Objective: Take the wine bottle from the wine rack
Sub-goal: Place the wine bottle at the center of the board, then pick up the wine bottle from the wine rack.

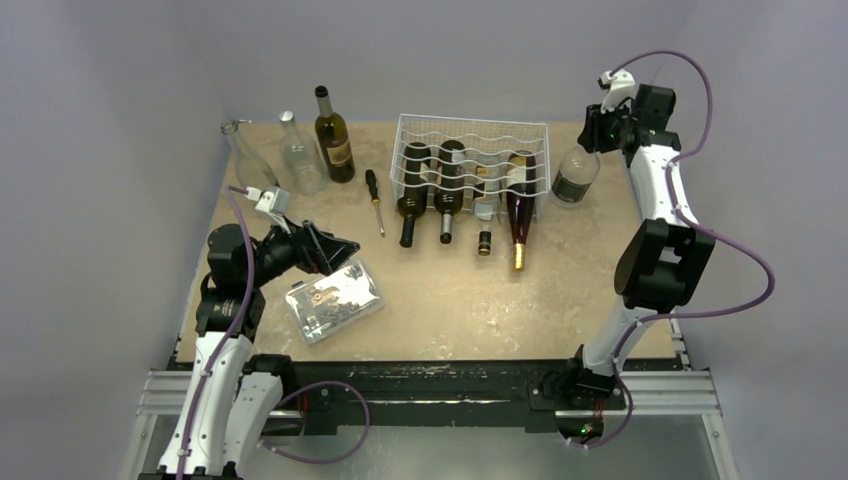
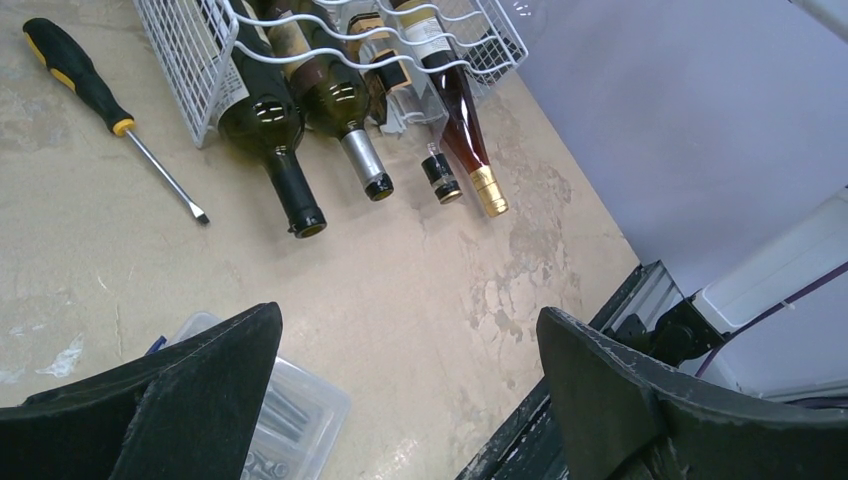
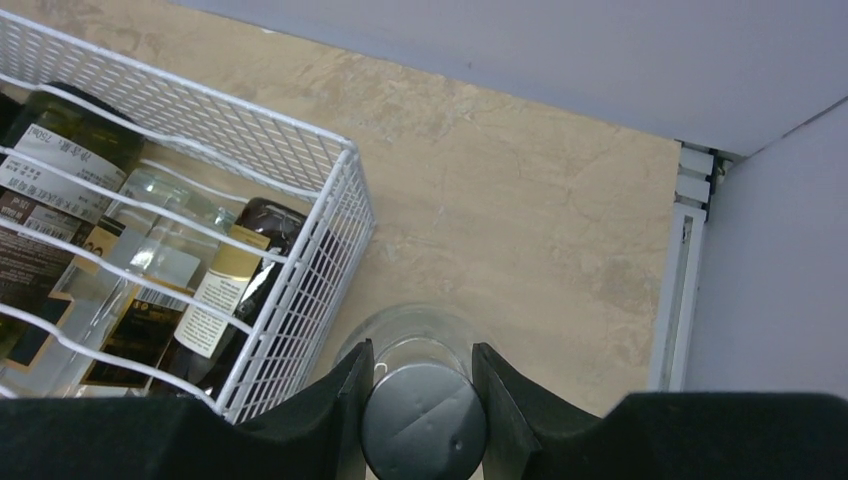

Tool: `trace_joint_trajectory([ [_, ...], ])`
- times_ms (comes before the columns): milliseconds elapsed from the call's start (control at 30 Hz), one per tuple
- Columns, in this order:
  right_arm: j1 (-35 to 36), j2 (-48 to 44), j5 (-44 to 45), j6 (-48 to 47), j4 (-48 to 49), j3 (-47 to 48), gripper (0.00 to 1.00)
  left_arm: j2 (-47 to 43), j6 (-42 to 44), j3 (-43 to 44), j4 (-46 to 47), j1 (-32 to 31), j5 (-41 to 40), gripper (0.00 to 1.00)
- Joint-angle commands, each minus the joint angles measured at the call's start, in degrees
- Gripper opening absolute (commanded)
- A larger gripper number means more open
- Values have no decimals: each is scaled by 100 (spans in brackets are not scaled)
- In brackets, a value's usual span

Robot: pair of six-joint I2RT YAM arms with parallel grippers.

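Observation:
The white wire wine rack stands at the back middle of the table. Several bottles lie in it with their necks toward me, among them a dark green bottle and a reddish bottle with a gold cap. A clear bottle with a black cap stands upright just right of the rack, outside it. My right gripper is shut on its cap, a finger on each side. The rack's corner is to its left. My left gripper is open and empty above a clear parts box.
Two clear empty bottles and a dark green bottle stand upright at the back left. A black-handled screwdriver lies left of the rack. The walls close in the back and the right side.

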Motion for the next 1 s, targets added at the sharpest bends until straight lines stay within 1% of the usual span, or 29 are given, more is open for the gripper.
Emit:
trace_joint_trajectory([
  [0,-21,-304,-85,-4,794,503,24,-2,-86,-24,287,-11,163,100],
  [200,-20,-475,-311,-57,805,291,70,69,-123,-38,329,-11,201,100],
  [267,-19,-628,-350,-37,777,225,80,80,-124,-42,335,-9,195,100],
  [300,-19,-738,-399,6,764,166,83,88,-132,-43,335,-12,205,100],
  [367,-14,-1047,-518,89,795,-40,87,120,-135,-43,331,-10,213,100],
  [533,-21,-2013,-815,305,809,-752,93,222,-167,-17,310,-19,273,100],
  [667,-21,-2806,-1468,444,531,-1391,98,266,-71,26,234,-146,163,100],
  [700,-19,-2935,-1784,440,422,-1545,98,258,-4,46,148,-204,66,100],
  [767,-20,-3165,-2336,413,138,-1787,98,277,133,104,-36,-383,-163,100],
  [867,-19,-3493,-2779,321,-173,-2193,99,363,308,256,-329,-760,-587,100],
  [967,-18,-3781,-3095,129,-273,-2694,99,450,392,355,-511,-1405,-1328,100],
])
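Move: The clear bottle stands upright at the far right of the board with its cap already between the right fingers; its middle is straight below the right hand, about 13 cm down. About 15 cm to the right hand's left and 5 cm nearer the base lies the red bottle, some 22 cm lower; the rack's middle is roughly 28 cm left and 3 cm farther out, 19 cm lower. From the left hand the clear bottle is some 30 cm ahead, 63 cm right and 16 cm lower. Open the right gripper wide to let go of the clear bottle's cap, and lift the hand off it about 14 cm with the fingertips tipping up some 20 degrees. As it rises, draw it back about 15 cm and 10 cm left, away from the bottle, swinging counter-clockwise and sinking slightly at the end. Late on, ease the open, empty left gripper a little down and right. ##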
